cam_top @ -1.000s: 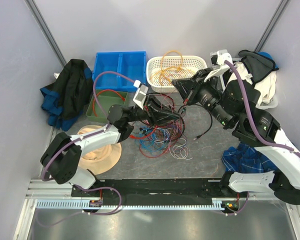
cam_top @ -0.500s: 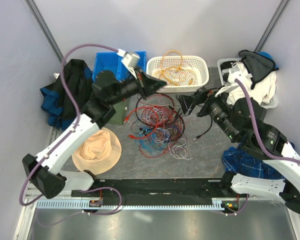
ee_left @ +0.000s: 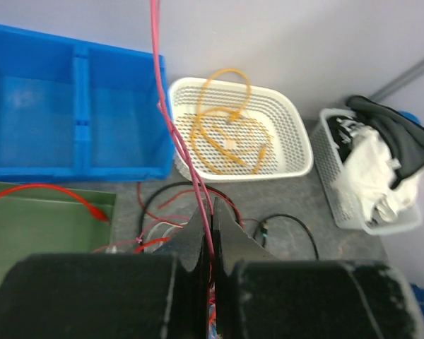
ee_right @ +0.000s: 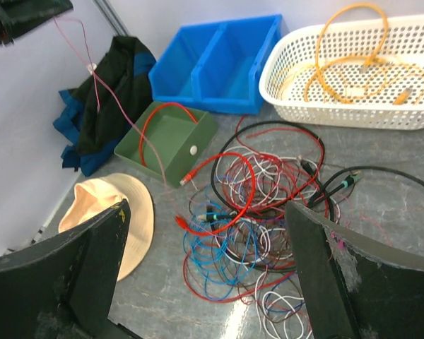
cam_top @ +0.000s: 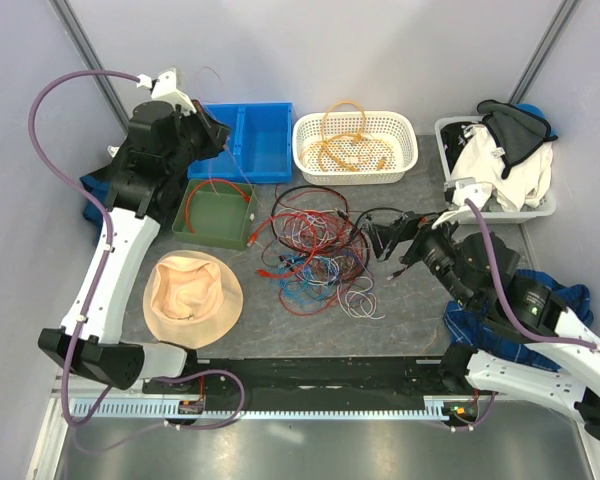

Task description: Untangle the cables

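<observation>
The cables lie in a loose tangle of red, blue, black and white wires in the middle of the table. My left gripper is raised high at the back left, over the blue bin. In the left wrist view its jaws are shut on a thin pink-red wire that hangs loose. That wire also shows in the right wrist view. My right gripper is open at the tangle's right edge, and nothing sits between its fingers. An orange cable lies in the white basket.
A blue bin and a white basket stand at the back. A green tray holds a red cable. A beige hat lies near left, a dark garment far left, a clothes basket and blue plaid cloth right.
My left arm has lifted from the tangle and swung up to the back left, pulling the thin wire with it. My right gripper has opened and drawn back toward the near right.
</observation>
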`<state>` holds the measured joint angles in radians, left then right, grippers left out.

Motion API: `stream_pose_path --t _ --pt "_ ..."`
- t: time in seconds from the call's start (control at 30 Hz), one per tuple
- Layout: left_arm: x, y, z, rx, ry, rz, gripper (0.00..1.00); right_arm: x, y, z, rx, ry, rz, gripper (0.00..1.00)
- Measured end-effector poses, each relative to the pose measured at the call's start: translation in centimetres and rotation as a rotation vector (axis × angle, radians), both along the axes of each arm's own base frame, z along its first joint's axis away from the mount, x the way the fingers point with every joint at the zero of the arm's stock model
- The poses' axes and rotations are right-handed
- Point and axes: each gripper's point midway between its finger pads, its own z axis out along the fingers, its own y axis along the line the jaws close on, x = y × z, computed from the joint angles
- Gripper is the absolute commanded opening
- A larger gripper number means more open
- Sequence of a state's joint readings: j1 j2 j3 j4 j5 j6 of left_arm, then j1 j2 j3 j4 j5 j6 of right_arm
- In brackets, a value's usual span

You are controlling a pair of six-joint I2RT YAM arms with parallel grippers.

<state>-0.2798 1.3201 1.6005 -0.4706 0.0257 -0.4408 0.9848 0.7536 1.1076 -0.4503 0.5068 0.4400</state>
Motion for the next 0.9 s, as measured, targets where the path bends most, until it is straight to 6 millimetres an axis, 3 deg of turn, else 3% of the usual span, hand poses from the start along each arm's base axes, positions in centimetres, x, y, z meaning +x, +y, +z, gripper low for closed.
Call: stream_pose_path --t 0.23,0.4,0.6,0.67,0.77,0.9 --pt "2.7 2.5 0.4 0.034 -0.013 0.102 0.02 0.2 1.4 -4.2 -0.047 0.049 0.03 0.98" --pt "4.1 3.9 5.2 0.024 -0.113 0.149 0.02 0.2 1.4 -6.2 -0.078 0.067 0.033 0.98" --pt "2.5 4.9 15.6 -0.015 -0.349 0.179 0.02 0.1 1.2 -6.3 -0.055 0.048 0.033 0.98" --pt "1.6 5.5 18.1 -0.022 -0.42 0.202 0.02 0.1 1.2 -6.8 -0.061 0.052 0.033 0.98" --pt "0.8 6.5 20.1 -0.016 -0.484 0.246 0.02 0.1 1.2 -7.7 -0.074 0.062 0.035 0.98" --pt "1.7 7.3 19.7 0.018 -0.498 0.294 0.02 -0.1 1.1 -8.4 -0.081 0.07 0.038 0.98"
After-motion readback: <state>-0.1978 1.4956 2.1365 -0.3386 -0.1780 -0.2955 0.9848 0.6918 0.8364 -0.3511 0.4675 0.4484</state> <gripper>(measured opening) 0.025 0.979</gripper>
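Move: Ahead of the left hand, which already holds the pink cable, the blue bin lies about 29 cm out and 9 cm left; the green box is 9 cm ahead and 14 cm left, the white basket 27 cm ahead and 21 cm right, all some 37 cm below. The open right hand has the cable tangle about 15 cm ahead, 9 cm left and 36 cm down, with the white basket 43 cm straight ahead, 33 cm below. Hoisting the pink cable clear, the shut left hand first reaches some 4 cm forward, then sweeps up about 20 cm while drifting 7 cm left and easing back a little, its fingertips tilting up some 30 degrees. Meanwhile the right hand, fingers still wide open, sinks about 8 cm towards the tangle without touching a cable. ##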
